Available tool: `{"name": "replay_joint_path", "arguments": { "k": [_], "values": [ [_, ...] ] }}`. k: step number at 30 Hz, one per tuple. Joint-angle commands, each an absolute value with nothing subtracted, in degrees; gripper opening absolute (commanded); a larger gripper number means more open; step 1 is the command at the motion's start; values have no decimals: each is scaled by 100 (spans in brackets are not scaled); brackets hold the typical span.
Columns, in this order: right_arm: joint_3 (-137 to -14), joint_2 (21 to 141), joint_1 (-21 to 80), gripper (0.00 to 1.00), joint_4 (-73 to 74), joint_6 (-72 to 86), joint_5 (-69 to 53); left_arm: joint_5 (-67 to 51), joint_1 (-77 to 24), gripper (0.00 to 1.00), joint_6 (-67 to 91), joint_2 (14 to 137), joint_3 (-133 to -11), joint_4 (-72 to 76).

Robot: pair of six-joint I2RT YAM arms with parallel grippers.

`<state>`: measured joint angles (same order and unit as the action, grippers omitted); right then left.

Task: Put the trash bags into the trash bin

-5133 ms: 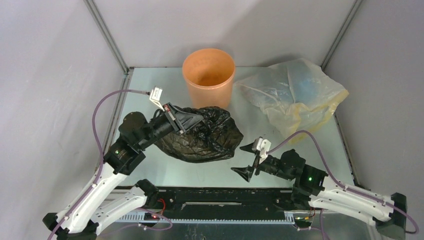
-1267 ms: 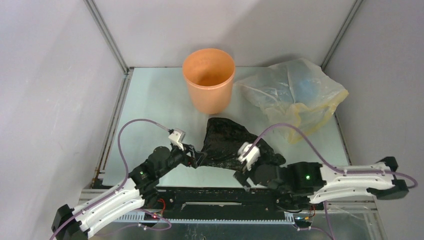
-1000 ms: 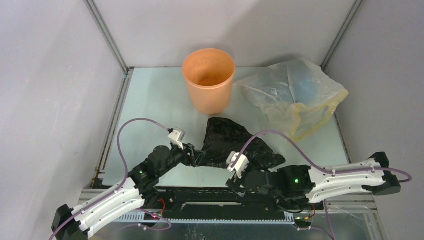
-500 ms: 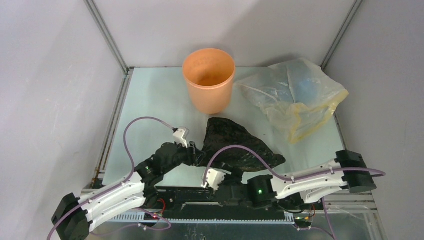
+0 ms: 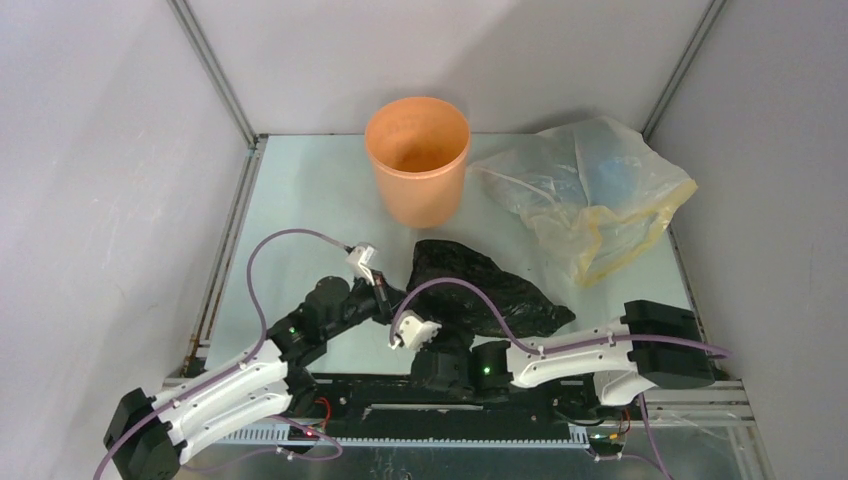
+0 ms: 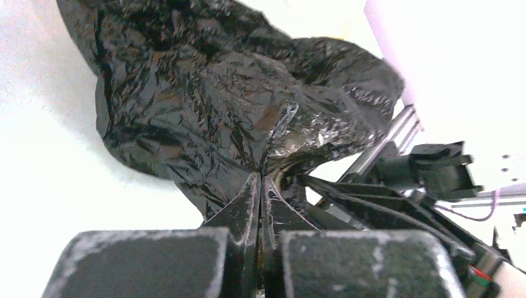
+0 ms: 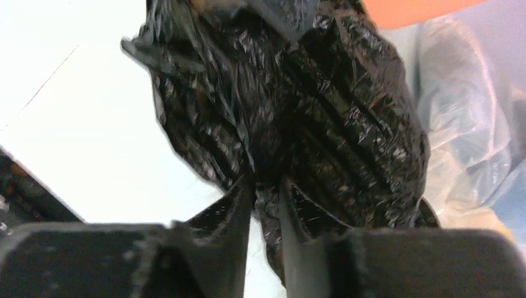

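Observation:
The trash bag, crinkly glossy black, lies flattened on the table in front of the orange trash bin. My left gripper is at the bag's left corner. In the left wrist view its tips are shut on a pinched fold of the bag. My right gripper meets the bag's near edge from below. In the right wrist view its jaws stand a narrow gap apart with a bunched fold of the bag filling the gap between the tips.
A large translucent yellowish plastic bag lies at the back right, beside the bin. Grey walls close in the table on three sides. The two wrists sit close together near the front rail.
My left gripper closed on the bag's left corner. The right arm swept left along the bag's near edge and its jaws narrowed onto a fold.

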<state>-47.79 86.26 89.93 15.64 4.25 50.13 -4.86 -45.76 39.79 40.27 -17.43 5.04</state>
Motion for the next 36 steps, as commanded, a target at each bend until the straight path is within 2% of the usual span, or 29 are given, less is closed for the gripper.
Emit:
{"name": "replay_joint_path", "arguments": {
  "k": [1, 3, 4, 8, 11, 14, 15, 18, 21, 24, 30, 36],
  "values": [
    [-4956, 8327, 8860, 14, 786, 153, 5680, -864, -4435, 5, 4283, 3884, -2167, 484],
    [-4956, 8027, 8799, 2, 809, 162, 5376, -836, -4386, 23, 4157, 3817, -2268, 288],
    [-4957, 7869, 8745, 0, 842, 196, 5173, -805, -4366, 30, 4079, 3758, -2320, 177],
    [-4955, 7106, 8371, 0, 1135, 523, 4410, -467, -4253, 55, 3706, 3356, -2533, -487],
    [-4954, 6450, 7952, 0, 1375, 822, 3729, -269, -4160, 69, 3512, 2864, -2599, -901],
    [-5024, 5901, 7344, 0, 1665, 1116, 2696, -69, -4142, 94, 3353, 2275, -2619, -1194],
    [-5095, 5725, 7045, 0, 1791, 1246, 2214, -77, -4145, 97, 3323, 2128, -2619, -1232],
    [-5273, 5445, 6589, 0, 2054, 1540, 1583, -442, -4144, 98, 3292, 1868, -2562, -1057],
    [-5493, 5374, 6182, 0, 2286, 1763, 1095, -1017, -4199, 90, 3285, 2009, -2437, -562],
    [-5753, 5447, 5862, 0, 2444, 1916, 732, -966, -4523, 88, 3205, 2361, -2406, -213],
    [-6034, 5690, 5558, 0, 2583, 1951, 500, 215, -5386, 100, 2536, 3059, -2696, -44],
    [-6168, 5919, 5433, 0, 2601, 1930, 303, 397, -5663, 100, 2174, 3670, -3032, 141]
  ]
}}
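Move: The right hand, low over the table with fingers half shut at the near edge of the black trash bag, has the bag's middle about 7 cm ahead, 8 cm to its right and 2 cm below. The orange bin is some 32 cm ahead of this hand and 4 cm left; the clear bag is roughly 28 cm ahead and 39 cm right. The left hand, shut on the black bag's left edge, has the bag's middle about 4 cm ahead, 17 cm right and 6 cm below. Upward goes the right hand, after easing forward a little and shutting its fingers to pinch the black bag's near edge: it lifts some 17 cm while drawing about 6 cm forward and 4 cm right, rolling its left side up and tipping down. The left hand opens wide, lets the bag go and rises about 9 cm, swinging left and then back right, before sinking slightly, empty. ##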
